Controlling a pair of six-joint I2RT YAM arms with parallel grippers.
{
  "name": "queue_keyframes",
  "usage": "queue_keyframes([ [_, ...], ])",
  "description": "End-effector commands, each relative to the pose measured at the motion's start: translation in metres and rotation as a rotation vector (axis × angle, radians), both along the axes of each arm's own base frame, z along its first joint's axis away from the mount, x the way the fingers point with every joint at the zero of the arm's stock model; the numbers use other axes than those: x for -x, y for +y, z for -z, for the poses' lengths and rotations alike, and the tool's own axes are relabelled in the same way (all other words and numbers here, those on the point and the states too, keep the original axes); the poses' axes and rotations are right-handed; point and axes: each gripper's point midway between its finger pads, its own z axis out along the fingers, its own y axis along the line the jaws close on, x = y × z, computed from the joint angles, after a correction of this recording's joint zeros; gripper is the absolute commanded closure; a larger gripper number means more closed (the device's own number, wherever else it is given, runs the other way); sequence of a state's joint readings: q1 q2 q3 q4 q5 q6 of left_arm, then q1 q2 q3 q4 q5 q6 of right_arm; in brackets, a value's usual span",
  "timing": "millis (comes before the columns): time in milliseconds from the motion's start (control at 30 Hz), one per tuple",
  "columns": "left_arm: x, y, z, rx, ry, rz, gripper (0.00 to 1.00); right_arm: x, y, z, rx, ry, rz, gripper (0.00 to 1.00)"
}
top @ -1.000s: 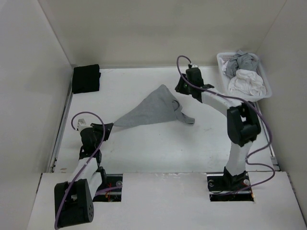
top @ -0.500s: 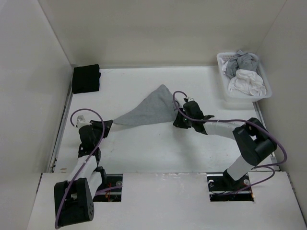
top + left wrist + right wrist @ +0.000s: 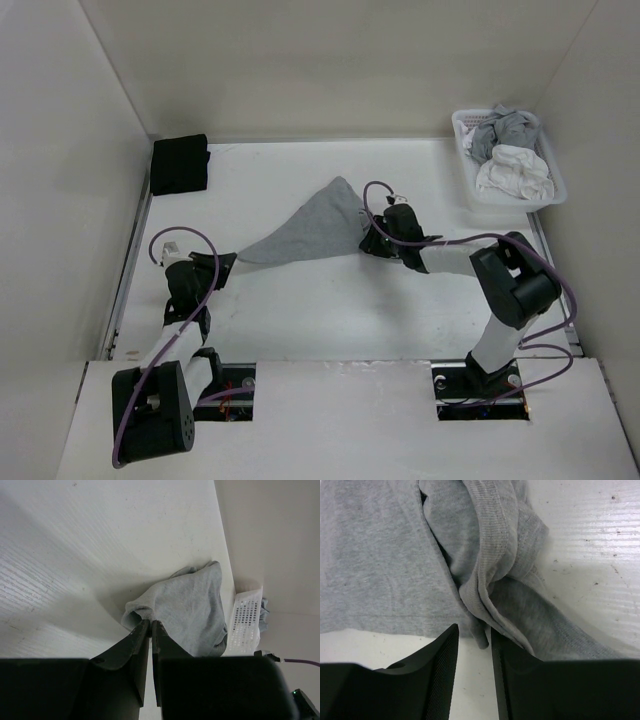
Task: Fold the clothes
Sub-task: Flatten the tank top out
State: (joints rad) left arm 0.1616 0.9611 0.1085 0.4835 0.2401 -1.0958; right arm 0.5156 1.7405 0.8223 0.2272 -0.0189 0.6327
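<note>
The clothes, a plain light grey T-shirt (image 3: 310,225), lie bunched in a stretched triangle across the middle of the table. My left gripper (image 3: 222,262) is shut on the shirt's left corner, and in the left wrist view the fabric (image 3: 190,605) runs away from the pinching tips (image 3: 150,622). My right gripper (image 3: 372,243) sits low at the shirt's right edge. In the right wrist view its jaws (image 3: 472,630) stand apart, with a ribbed fold of the shirt (image 3: 485,580) hanging just between the tips. White table shows in the gap.
A white basket (image 3: 502,203) at the back right holds a white garment (image 3: 515,172) and a grey one (image 3: 505,128). A black cloth bundle (image 3: 179,163) lies in the back left corner. White walls close in the table on three sides.
My right arm came from the back near the basket down to the shirt's right edge and settled against it. The left gripper kept its hold in place.
</note>
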Motion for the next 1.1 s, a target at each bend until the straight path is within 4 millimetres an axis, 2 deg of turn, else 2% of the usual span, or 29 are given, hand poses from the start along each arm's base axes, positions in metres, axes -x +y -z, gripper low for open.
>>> queue_keyframes([
  [0,-0.011,0.001,-0.025,-0.023,-0.094,0.013,0.94,-0.017,0.006,-0.011,-0.017,-0.064,0.002,0.68],
  [200,-0.011,0.000,-0.025,-0.022,-0.095,0.014,0.94,-0.011,0.003,-0.015,-0.030,-0.068,0.022,0.74],
  [333,-0.011,0.000,-0.027,-0.022,-0.098,0.012,0.94,-0.008,0.003,-0.017,-0.031,-0.077,0.033,0.89],
  [400,-0.011,-0.001,-0.028,-0.019,-0.100,0.014,0.94,-0.007,0.003,-0.019,-0.035,-0.080,0.038,0.93],
  [533,-0.011,-0.002,-0.037,0.000,-0.122,0.010,0.94,0.008,0.011,-0.039,-0.069,-0.104,0.018,0.97],
  [633,-0.015,-0.007,-0.059,0.030,-0.171,0.017,0.95,0.034,0.023,-0.082,-0.131,-0.163,-0.025,0.97],
  [767,-0.019,-0.015,-0.116,0.069,-0.283,0.025,0.95,0.071,0.020,-0.161,-0.203,-0.299,-0.039,0.98],
  [867,-0.015,-0.019,-0.174,0.076,-0.392,0.020,0.96,0.102,0.002,-0.227,-0.251,-0.404,-0.027,0.98],
  [933,-0.007,-0.018,-0.222,0.073,-0.484,0.004,0.96,0.124,-0.012,-0.270,-0.288,-0.465,-0.025,0.98],
  [1000,0.007,-0.017,-0.275,0.067,-0.585,-0.012,0.96,0.145,-0.028,-0.314,-0.318,-0.527,-0.023,0.99],
  [1067,0.026,-0.018,-0.319,0.068,-0.670,-0.016,0.96,0.168,-0.042,-0.356,-0.355,-0.585,-0.029,0.99],
])
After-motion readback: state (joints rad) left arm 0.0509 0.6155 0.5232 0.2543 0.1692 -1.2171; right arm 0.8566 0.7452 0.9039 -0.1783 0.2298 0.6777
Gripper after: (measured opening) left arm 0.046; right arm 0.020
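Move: The tank top's near edge, beside a folded strip, lies practically between the right hand's parted fingers, about 1 cm ahead and 1 cm below. Its far corner is some 15 cm ahead and 5 cm left of that hand, 2 cm lower; a loose flap lies about 6 cm right and 2 cm back, equally low. The left hand already holds the other corner; the right hand's grasp spot is roughly 27 cm to its right, level ahead, about 6 cm lower. The tank top's near edge is pinched first: the right fingers shut on it almost in place, then carry it up about 32 cm and back some 15 cm, tipping upward and rolling left side up. The left hand waits, keeping its pinch on the opposite corner, then quickly joins the lift, rising about 25 cm and tipping up some 30 degrees. ##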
